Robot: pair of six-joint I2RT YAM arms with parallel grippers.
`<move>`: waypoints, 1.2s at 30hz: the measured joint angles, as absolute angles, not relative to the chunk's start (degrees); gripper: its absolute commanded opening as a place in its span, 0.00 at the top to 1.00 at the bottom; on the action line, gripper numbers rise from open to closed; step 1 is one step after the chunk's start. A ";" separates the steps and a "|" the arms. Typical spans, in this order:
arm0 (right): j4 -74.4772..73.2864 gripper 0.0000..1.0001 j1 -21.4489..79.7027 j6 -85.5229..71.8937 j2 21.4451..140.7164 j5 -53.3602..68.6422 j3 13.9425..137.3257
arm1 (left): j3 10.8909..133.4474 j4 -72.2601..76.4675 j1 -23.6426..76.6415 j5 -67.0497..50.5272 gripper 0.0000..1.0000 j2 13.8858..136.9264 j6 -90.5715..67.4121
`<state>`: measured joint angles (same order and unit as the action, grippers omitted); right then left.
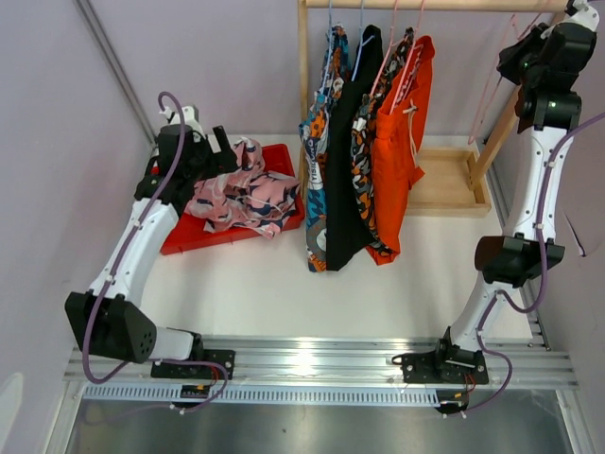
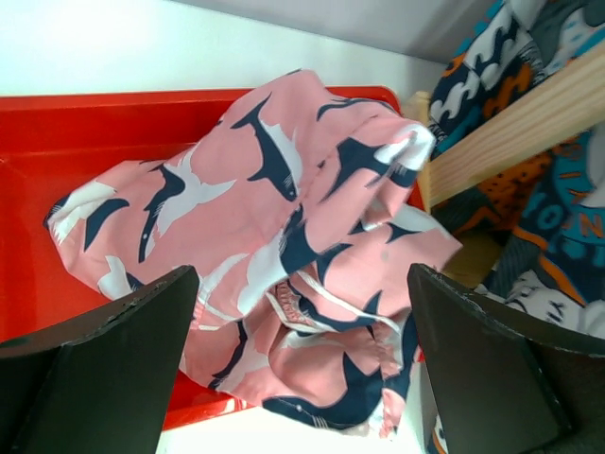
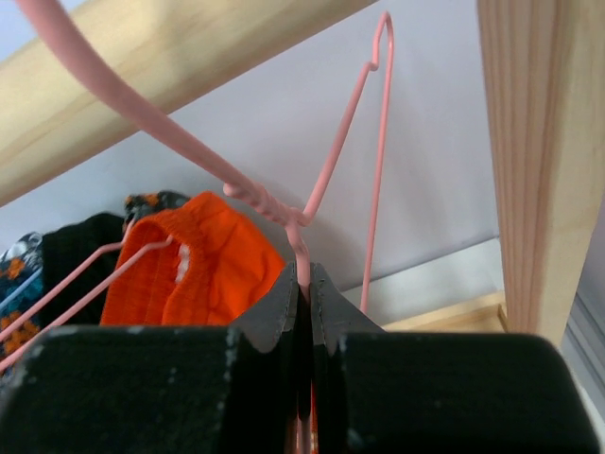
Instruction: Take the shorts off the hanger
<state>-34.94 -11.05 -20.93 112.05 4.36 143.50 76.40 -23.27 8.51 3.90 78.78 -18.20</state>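
The pink shorts (image 1: 242, 197) with navy-white print lie crumpled in the red tray (image 1: 194, 235). My left gripper (image 1: 223, 148) hovers well above them, open, its fingers well apart on either side of the fabric (image 2: 302, 274) and holding nothing. On the wooden rail (image 1: 444, 5) hang the blue printed shorts (image 1: 317, 161), the black shorts (image 1: 347, 151), the blotched shorts (image 1: 365, 132) and the orange shorts (image 1: 397, 132). Up at the right end of the rail, my right gripper (image 1: 529, 45) is shut on the neck of a bare pink hanger (image 3: 326, 180), pinched between its fingertips (image 3: 304, 274).
The rack's upright post (image 1: 303, 76) stands between the tray and the hanging shorts. Its wooden base (image 1: 444, 180) lies on the table at the back right, with a slanted leg (image 1: 496, 132) beside my right arm. Grey walls close both sides.
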 measured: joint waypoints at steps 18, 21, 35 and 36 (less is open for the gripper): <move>-33.28 0.11 -12.84 -22.74 115.20 5.87 142.10 | 72.82 -24.62 13.21 4.84 0.01 73.69 -18.17; -35.07 0.01 -12.86 -22.28 111.57 5.48 138.06 | 72.82 -24.93 13.87 4.91 0.01 73.38 -18.17; -42.61 0.01 -13.15 -19.92 80.60 -4.73 124.51 | 71.96 -28.51 14.48 4.32 0.01 61.60 -18.02; -42.52 0.01 -13.17 -20.45 78.35 -4.38 123.87 | 71.31 -28.38 14.50 4.27 0.01 60.49 -18.00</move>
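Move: The empty pink hanger is still pinched near its neck by the right fingers; the rail spot for its hook lies about 5 cm ahead of that hand, 2 cm right and 5 cm above. The right post's top is some 7 cm right and 5 cm ahead; the orange shorts hang about 22 cm left, 3 cm ahead, 15 cm lower. From the left hand, the spot lies roughly 62 cm right, 17 cm ahead, 25 cm up; the dropped pink shorts 8 cm ahead, 4 cm right, 22 cm below. The pink hanger is taken about 3 cm forward, 3 cm down and 2 cm right by the right hand, setting its hook over the rail beside the right post. After a brief hold the fingers open wide and the hand pulls back some 23 cm, dipping slightly before rising about 11 cm. The open left hand backs away from the pink shorts about 8 cm, finally rising. ##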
